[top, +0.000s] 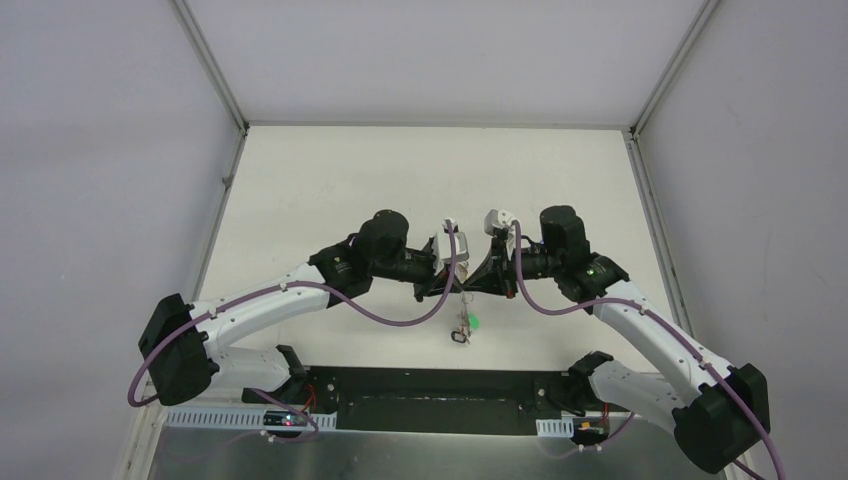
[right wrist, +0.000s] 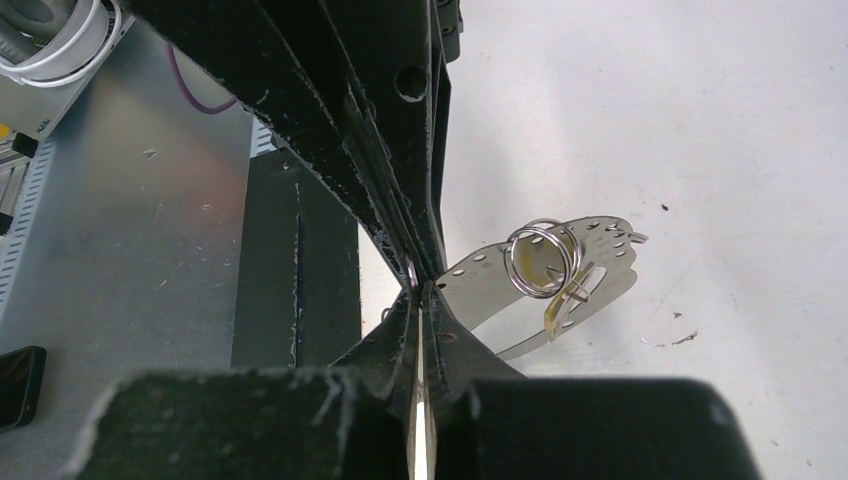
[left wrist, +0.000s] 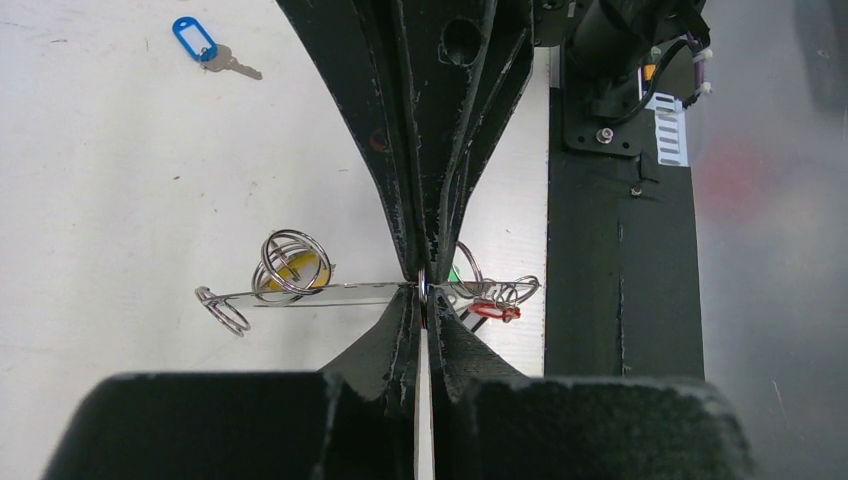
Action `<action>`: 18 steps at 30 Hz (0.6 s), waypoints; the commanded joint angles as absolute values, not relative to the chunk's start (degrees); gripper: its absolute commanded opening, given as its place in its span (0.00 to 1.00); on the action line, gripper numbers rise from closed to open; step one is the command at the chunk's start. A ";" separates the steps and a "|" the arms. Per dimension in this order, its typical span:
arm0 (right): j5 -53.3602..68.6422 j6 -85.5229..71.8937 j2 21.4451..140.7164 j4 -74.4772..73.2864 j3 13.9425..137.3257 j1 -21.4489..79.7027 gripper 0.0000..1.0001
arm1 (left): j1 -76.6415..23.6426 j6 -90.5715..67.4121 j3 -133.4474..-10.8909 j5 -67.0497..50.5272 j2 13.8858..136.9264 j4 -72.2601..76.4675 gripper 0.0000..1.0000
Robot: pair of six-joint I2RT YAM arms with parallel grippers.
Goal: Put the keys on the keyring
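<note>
Both arms meet over the middle of the table, fingertip to fingertip. My left gripper (top: 452, 288) (left wrist: 422, 296) is shut on the keyring (left wrist: 340, 290), a thin silvery band seen edge-on here. From the opposite side, my right gripper (top: 478, 284) (right wrist: 418, 290) is shut on the same keyring (right wrist: 600, 240), which shows there as a flat perforated loop. A split ring with a yellow tag (left wrist: 293, 265) (right wrist: 543, 258) hangs on the band. More small rings with a red tag (left wrist: 495, 311) and a bit of green sit on its other side. Keys (top: 461, 328) dangle below the grippers.
A loose key with a blue tag (left wrist: 203, 44) lies on the white table, away from the grippers. The black base plate (top: 430, 395) (left wrist: 620, 250) runs along the near edge, with a grey metal shelf (right wrist: 120, 250) beyond it. White walls enclose the table.
</note>
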State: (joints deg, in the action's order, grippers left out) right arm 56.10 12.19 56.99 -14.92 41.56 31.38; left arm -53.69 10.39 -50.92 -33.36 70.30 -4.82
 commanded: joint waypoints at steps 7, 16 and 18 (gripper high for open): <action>53.74 8.93 55.18 -12.71 43.90 31.55 0.42 | -54.82 13.12 -50.04 -31.63 67.22 -2.62 0.00; 56.23 5.48 48.16 -4.32 37.89 31.55 0.62 | -57.23 31.81 -43.60 -28.02 59.71 -0.76 0.00; 56.94 3.85 46.50 -0.63 35.44 31.55 0.62 | -57.82 35.92 -41.72 -27.76 57.92 1.37 0.00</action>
State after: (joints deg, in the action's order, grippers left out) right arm 54.57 6.76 49.50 -9.26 38.61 31.40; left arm -56.51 24.69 -44.05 -29.06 61.98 -4.69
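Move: The small split ring on the keyring plate is already pinched by both hands, right at each hand's fingertips. The plate hangs from this ring, its middle about 2 cm ahead of the left hand and 3 cm below. From that hand the yellow tag is some 5 cm ahead, level sideways and 3 cm down; the green tag is roughly 3 cm back, 2 cm to the right and 6 cm down. Upward goes the right hand, about 2.5 cm, after its fingers open to over half their range and let go of the small ring. The left hand keeps its pinch on that ring and draws off to its left by some 2 cm and slightly back, away from the right fingers, rolling about 15 degrees so its forward side rises. ##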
